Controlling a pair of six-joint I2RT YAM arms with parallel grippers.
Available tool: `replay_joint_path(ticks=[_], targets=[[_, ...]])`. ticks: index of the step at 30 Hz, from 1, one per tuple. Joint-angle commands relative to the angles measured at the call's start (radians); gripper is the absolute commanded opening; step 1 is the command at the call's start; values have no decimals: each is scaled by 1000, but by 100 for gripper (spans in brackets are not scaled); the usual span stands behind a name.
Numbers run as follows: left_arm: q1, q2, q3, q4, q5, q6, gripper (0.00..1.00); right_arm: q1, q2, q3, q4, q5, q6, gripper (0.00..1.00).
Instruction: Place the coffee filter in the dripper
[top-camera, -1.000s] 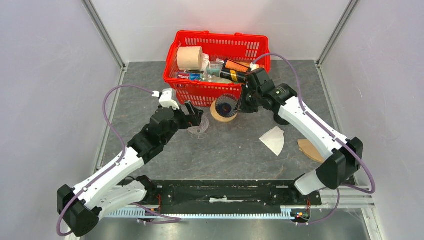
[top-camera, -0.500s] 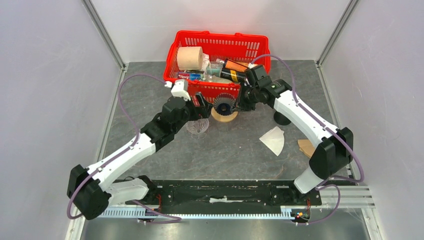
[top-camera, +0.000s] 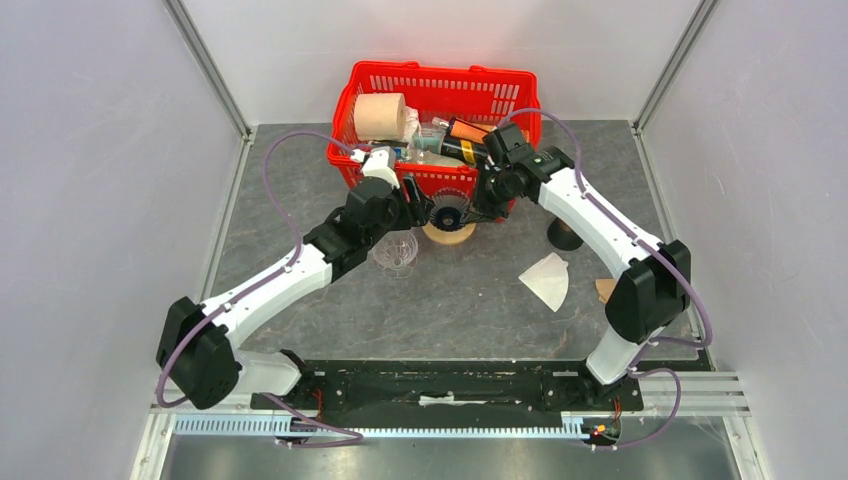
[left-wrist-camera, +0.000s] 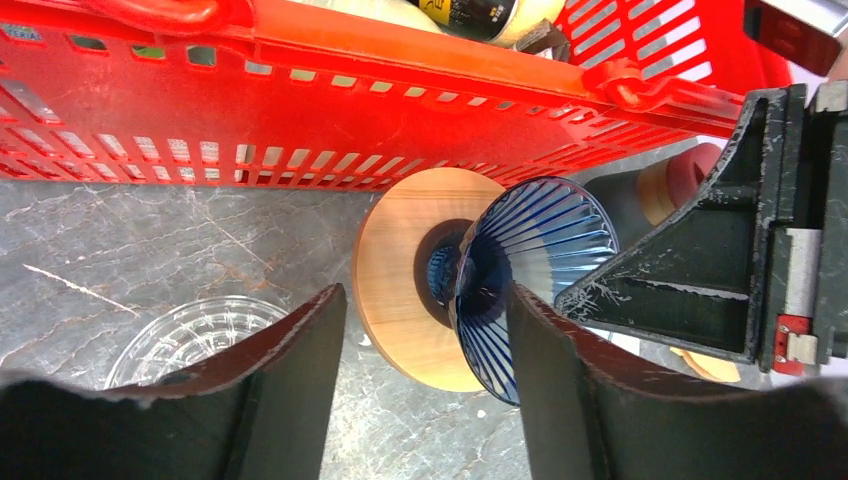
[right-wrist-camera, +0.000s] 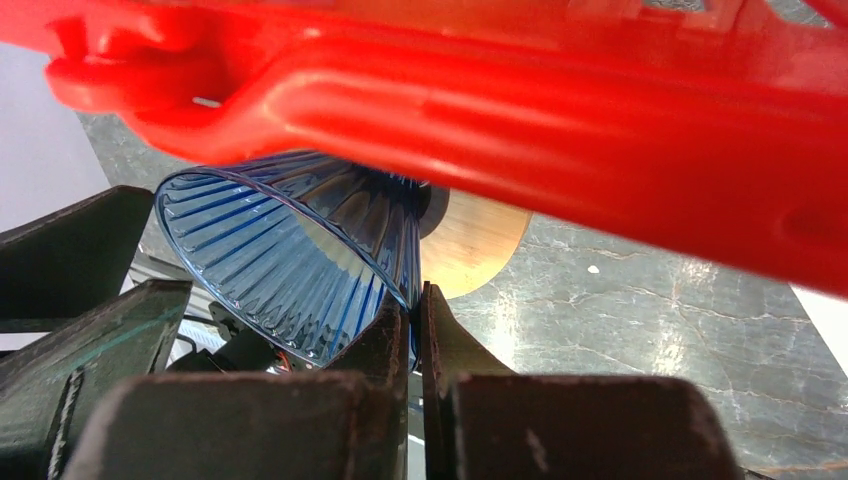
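Note:
The blue ribbed glass dripper (top-camera: 452, 212) on its round wooden base (left-wrist-camera: 400, 290) is held tipped in the air in front of the red basket. My right gripper (right-wrist-camera: 415, 300) is shut on the dripper's rim (right-wrist-camera: 300, 250). My left gripper (left-wrist-camera: 425, 300) reaches in from the left, open, its fingers on either side of the wooden base and the blue cone (left-wrist-camera: 540, 250). Its right finger (left-wrist-camera: 560, 350) is close against the cone's rim; the left finger stands apart. The white coffee filter (top-camera: 547, 280) lies flat on the table to the right, away from both grippers.
The red basket (top-camera: 440, 80) holds a paper roll, bottles and other items at the back. A clear ribbed glass (top-camera: 395, 252) stands under my left arm. A black knob (top-camera: 565, 237) and a brown paper piece (top-camera: 603, 290) lie near my right arm.
My left arm has swung from the clear glass to the dripper and its jaws have narrowed around the base. My right gripper still holds the dripper in nearly the same place.

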Motion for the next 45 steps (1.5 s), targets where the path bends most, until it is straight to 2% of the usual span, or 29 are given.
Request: replay_joint_path(ticks=[1,7,15,20,22,26,30,35,45], targets=[[3,52,64,19,-4,-11,60,-6,24,66,-38,-22,-20,0],[3,124,124,-13,-10,-6,46,-6,52,84,-57,-35,-37,0],[3,169,154,-33,6,-10,35,-6,99,106,-79,-76,-58,0],[2,192,187,-87,5,9,15,-5,98,110,-93,-80,-67,0],[3,201,202,-119,7,20,3,-4,97,116,-104,-79,-73,0],[2,212,230,-192,67,61,2,-3,95,121,-118,-91,-95,0],[3,205,238,-248,78,87,2,-1,64,120,-88,-84,-110,15],[3,200,242,-292,114,94,2,-1,31,115,-12,-55,-122,26],[3,180,219,-304,120,67,2,9,17,94,90,70,-128,27]])
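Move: The blue dripper is held tilted over the wooden ring, its middle about 5 cm right of the open left hand, level with it ahead and 4 cm lower. The right hand already grips its right rim, with the ring's middle some 4 cm left, 1 cm back and 8 cm below that hand. From the left hand, the clear glass vessel is about 5 cm left, 7 cm back and 18 cm down; the red basket's middle is 17 cm ahead, 3 cm right and 12 cm lower. The left fingers close on the dripper's left rim and pinch it, the hand having gone about 2.5 cm right and down with a short reach forward that it then draws back, its tips dipping some 10 degrees. The right hand keeps its grip through a slight drift left, then opens about a quarter, letting go of the rim, and slides about 2 cm forward and 1 cm up. ##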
